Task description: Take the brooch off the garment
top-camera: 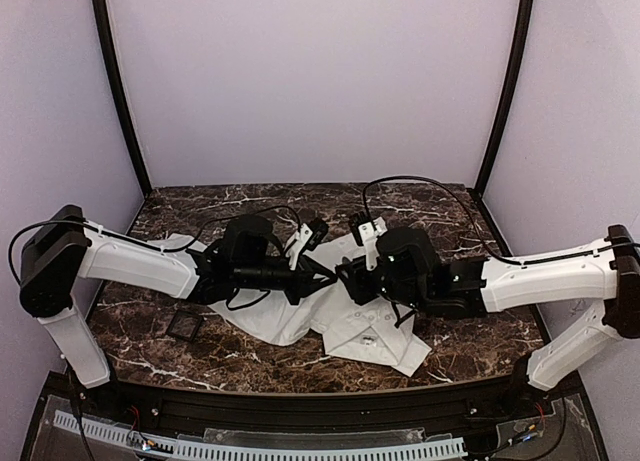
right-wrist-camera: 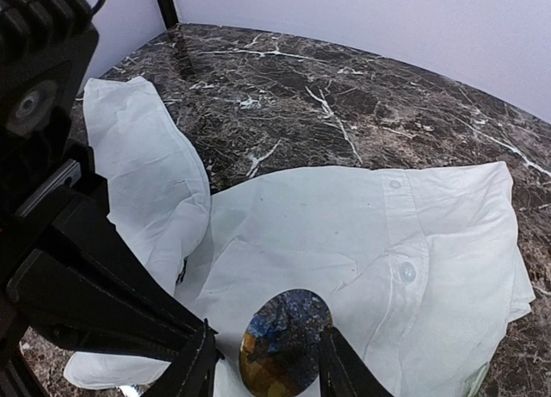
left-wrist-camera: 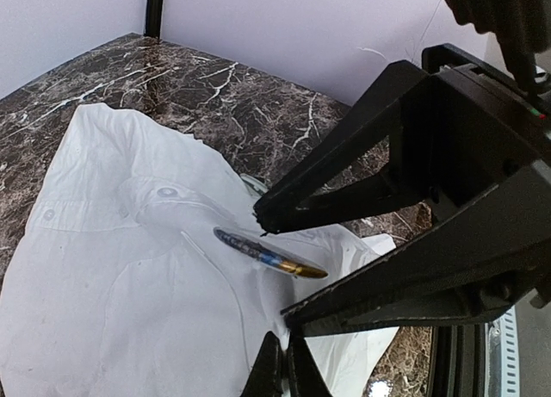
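Observation:
The garment (top-camera: 375,333), a white buttoned shirt, lies crumpled on the marble table (top-camera: 470,346). The brooch (right-wrist-camera: 284,341) is an oval blue-and-gold iridescent disc lying on the shirt's front; the left wrist view shows the brooch (left-wrist-camera: 271,253) edge-on. My right gripper (right-wrist-camera: 267,367) is open and straddles it: one finger touches its right edge, and the other stands a small gap off its left edge. My left gripper (left-wrist-camera: 285,362) is shut on a pinch of shirt fabric just below the brooch. In the top view both grippers meet over the shirt and hide the brooch.
A small black square tray (top-camera: 185,326) sits on the table left of the shirt. Shirt buttons (right-wrist-camera: 407,271) run along the placket right of the brooch. Lilac walls and black posts enclose the table on three sides.

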Action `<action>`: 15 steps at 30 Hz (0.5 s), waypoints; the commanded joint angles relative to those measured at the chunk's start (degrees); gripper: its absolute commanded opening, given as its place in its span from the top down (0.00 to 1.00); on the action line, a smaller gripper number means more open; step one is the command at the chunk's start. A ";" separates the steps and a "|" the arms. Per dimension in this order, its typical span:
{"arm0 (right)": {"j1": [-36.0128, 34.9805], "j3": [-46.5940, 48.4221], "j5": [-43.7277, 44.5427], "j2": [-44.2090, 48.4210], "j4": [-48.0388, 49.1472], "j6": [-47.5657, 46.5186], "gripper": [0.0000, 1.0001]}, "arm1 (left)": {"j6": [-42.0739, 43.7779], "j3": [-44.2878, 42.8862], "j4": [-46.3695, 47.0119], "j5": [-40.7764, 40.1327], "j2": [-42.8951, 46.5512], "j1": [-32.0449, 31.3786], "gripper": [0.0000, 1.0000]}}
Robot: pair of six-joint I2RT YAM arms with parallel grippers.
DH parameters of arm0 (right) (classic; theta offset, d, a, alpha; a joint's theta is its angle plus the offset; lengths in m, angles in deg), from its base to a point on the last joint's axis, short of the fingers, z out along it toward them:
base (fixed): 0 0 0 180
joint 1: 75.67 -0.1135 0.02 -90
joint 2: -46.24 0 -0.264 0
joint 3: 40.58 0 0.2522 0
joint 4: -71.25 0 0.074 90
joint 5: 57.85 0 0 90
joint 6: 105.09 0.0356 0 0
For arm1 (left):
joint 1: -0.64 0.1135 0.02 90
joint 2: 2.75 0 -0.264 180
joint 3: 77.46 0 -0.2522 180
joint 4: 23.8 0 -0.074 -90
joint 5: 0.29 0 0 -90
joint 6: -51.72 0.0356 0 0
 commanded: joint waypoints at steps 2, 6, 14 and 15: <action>-2.45 4.28 11.57 -3.69 -3.49 0.75 0.65 | -0.15 -0.72 0.92 0.65 0.59 -0.20 0.99; -3.35 4.94 14.31 -5.10 -4.34 1.26 0.74 | 0.05 -0.39 1.05 0.31 0.63 -0.25 0.99; -3.53 4.16 15.89 -4.92 -4.09 2.10 0.93 | 0.63 0.03 1.37 -1.08 0.18 -0.26 0.99; -3.56 3.84 15.78 -4.63 -3.69 1.99 0.97 | 0.82 0.13 1.29 -1.27 0.01 -0.22 0.99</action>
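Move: The brooch stands edge-up between the right hand's half-open fingers, only about 1 cm ahead, 1 cm left and 1 cm below the right hand. The garment fold pinched by the left fingers is some 4 cm left of that hand, 1 cm back and 1 cm lower; the white label lies about 8 cm back, 4 cm right and 8 cm below it. From the left hand the brooch is roughly 3 cm right, 2 cm ahead and 1 cm up. Easing forward and down by about 1 cm each, and in its latter part slipping back slightly to the right, the right hand closes its half-open fingers almost shut and pinches the brooch by its rim, the wrist turning some 10 degrees clockwise. The left hand stays still, keeping its grip on the garment fold beside the brooch. ##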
